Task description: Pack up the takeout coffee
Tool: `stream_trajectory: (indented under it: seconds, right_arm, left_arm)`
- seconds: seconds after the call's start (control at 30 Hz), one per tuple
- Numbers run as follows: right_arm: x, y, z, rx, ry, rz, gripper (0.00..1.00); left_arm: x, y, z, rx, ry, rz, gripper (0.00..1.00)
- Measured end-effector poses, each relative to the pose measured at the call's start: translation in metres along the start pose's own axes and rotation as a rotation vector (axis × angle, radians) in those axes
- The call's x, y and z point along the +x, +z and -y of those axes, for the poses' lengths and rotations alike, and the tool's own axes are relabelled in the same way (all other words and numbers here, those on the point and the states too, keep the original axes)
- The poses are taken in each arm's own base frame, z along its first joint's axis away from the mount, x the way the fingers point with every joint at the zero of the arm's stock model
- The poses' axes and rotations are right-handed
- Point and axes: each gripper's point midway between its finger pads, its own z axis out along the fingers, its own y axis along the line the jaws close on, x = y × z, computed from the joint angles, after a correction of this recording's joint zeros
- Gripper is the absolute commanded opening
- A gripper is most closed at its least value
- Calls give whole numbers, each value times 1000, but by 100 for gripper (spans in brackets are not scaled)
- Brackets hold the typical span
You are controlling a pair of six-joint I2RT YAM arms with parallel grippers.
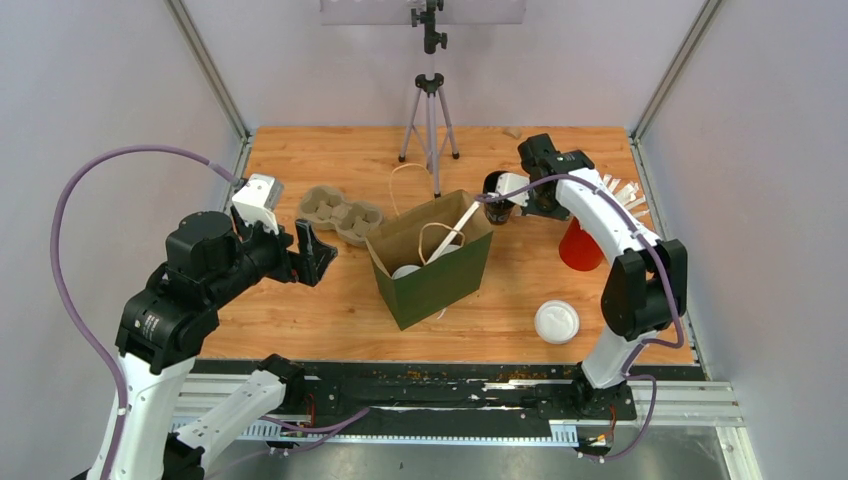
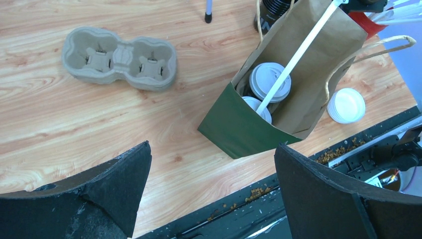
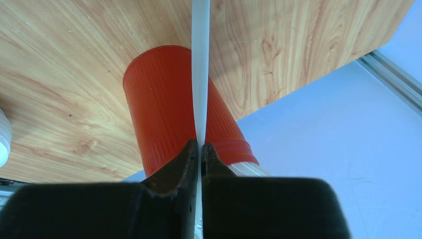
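Note:
The takeout coffee, two cups with white lids (image 2: 270, 81) (image 2: 259, 107), stands inside the open green and brown paper bag (image 1: 445, 285), where the lids (image 1: 407, 271) show from above. My right gripper (image 3: 200, 144) is shut on a thin white straw (image 3: 200, 59). In the top view that gripper (image 1: 492, 205) hangs just right of the bag's rim. Another white straw (image 1: 455, 232) slants down into the bag, across the upper lid. My left gripper (image 2: 213, 149) is open and holds nothing; it hovers left of the bag (image 1: 315, 252).
A cardboard cup carrier (image 1: 340, 213) lies behind and left of the bag. A loose white lid (image 1: 556, 321) rests near the front right. A red cup (image 1: 578, 245) of straws stands at the right edge. A stack of black cups (image 2: 272, 7) and a tripod (image 1: 430, 110) stand behind the bag.

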Motion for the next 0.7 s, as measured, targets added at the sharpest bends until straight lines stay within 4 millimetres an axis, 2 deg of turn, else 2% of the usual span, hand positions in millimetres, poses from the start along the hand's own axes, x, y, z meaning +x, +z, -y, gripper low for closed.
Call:
stream_trajectory:
  seconds: [0.17, 0.33, 0.6, 0.7]
  right_arm:
    - [0, -14, 7, 32, 14, 22, 0]
    - [-6, -33, 23, 83, 63, 72, 0]
    - [-20, -71, 54, 175, 217, 193, 0]
    - [-25, -93, 69, 224, 301, 251, 0]
  left_arm:
    - [0, 0, 0, 1, 0, 1, 100]
    - [0, 0, 1, 4, 0, 1, 100]
    - [0, -1, 4, 20, -2, 7, 100]
    - [1, -1, 4, 21, -9, 8, 100]
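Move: The straw is already shut in the right gripper. The paper bag it is meant for stands about 24 cm to the left and 10 cm back, its middle some 7 cm lower. The red straw cup is about 6 cm right, 5 cm back and 8 cm down; the black cup is roughly 10 cm left, 4 cm ahead and 9 cm down. From the left hand, the bag lies 9 cm ahead, 14 cm right and 26 cm below. Lift the right gripper some 11 cm, gathering speed, up and away from the red cup with the straw kept pinched between the closed fingertips. Ease it a little forward and left as it climbs, and tilt the wrist about 25 degrees so the fingers swing out forward and slightly left. ##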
